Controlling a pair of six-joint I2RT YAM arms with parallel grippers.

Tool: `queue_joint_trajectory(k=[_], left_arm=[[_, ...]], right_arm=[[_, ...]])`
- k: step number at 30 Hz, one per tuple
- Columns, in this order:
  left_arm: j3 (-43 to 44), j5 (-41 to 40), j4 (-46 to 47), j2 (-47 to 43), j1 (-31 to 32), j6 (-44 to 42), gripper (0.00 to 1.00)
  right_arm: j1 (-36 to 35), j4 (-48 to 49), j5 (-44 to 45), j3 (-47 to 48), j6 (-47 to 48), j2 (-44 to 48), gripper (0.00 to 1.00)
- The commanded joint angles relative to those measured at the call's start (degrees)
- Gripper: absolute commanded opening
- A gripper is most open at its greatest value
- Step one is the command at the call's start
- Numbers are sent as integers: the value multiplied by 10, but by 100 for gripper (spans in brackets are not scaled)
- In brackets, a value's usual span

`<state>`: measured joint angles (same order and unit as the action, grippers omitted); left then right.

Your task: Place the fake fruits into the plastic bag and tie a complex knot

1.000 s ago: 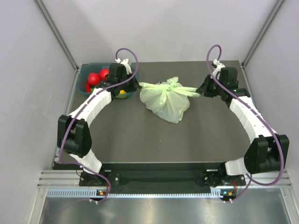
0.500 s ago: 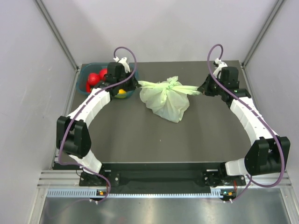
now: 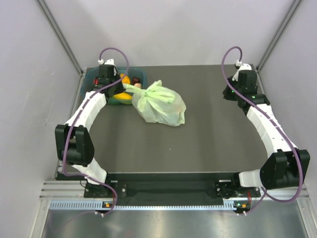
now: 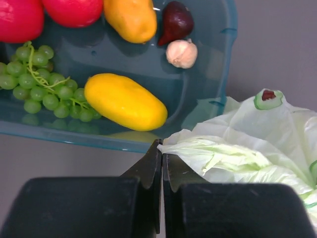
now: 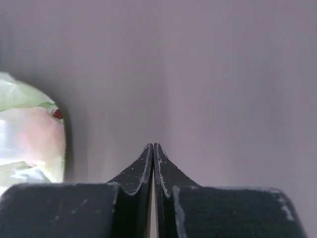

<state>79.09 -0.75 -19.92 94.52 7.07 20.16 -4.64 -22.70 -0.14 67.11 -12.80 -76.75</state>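
The pale green plastic bag (image 3: pixel 159 104) lies bulging on the dark table, just right of the teal tub (image 3: pixel 141 74). Fruit colours show through its skin (image 5: pixel 29 129). Its bunched knot (image 3: pixel 143 93) points toward the tub. My left gripper (image 4: pixel 162 146) is shut on a handle strip (image 4: pixel 198 148) of the bag, at the tub's near rim. In the tub lie a yellow mango (image 4: pixel 125 101), green grapes (image 4: pixel 42 79), red apples (image 4: pixel 74 10), an orange fruit (image 4: pixel 131 20) and a dark fruit (image 4: pixel 177 22). My right gripper (image 5: pixel 153 145) is shut on nothing, far right of the bag (image 5: pixel 27 134).
The teal tub (image 4: pixel 218 59) stands in the table's back left corner, against the left wall. A small pale bulb-shaped piece (image 4: pixel 182 53) lies in it too. Grey walls close in the table on the left, back and right.
The left arm swung left toward the tub, dragging the bag with it by the handle strip. The other strip has come out of the right gripper, which drew back to the right.
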Motion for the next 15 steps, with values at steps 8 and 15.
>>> queue_joint_trajectory(k=[8, 15], left_arm=[[77, -13, -40, -16, 66, -29, 9], [55, 21, -31, -35, 71, -26, 35]], right_arm=[[-59, 31, -125, 74, 16, -5, 7], [-127, 47, -188, 73, 40, -27, 54]])
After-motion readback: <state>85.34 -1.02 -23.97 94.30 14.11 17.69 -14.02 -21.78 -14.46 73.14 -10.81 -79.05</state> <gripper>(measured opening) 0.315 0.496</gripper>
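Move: The left fingers still hold one tied end of the green bag. Its middle lies about 16 cm to their right, 5 cm back and some 9 cm below, with the fruit basket's middle around 3 cm ahead and 5 cm left of them, 12 cm down. From the empty right hand the bag's middle is roughly 28 cm to the left, about level fore and aft and some 12 cm lower; the knot stands about 3 cm farther out than that middle. The left fingers begin to loosen on the bag's end, opening about a third once the hand has gone some 5.5 cm right and 3.5 cm up, towards the bag; the end still lies at the right-hand fingertip. Meanwhile the empty right hand sweeps about 11 cm left towards the bag, rising 4 cm, turning some 25 degrees counter-clockwise and opening to half, without reaching it. ##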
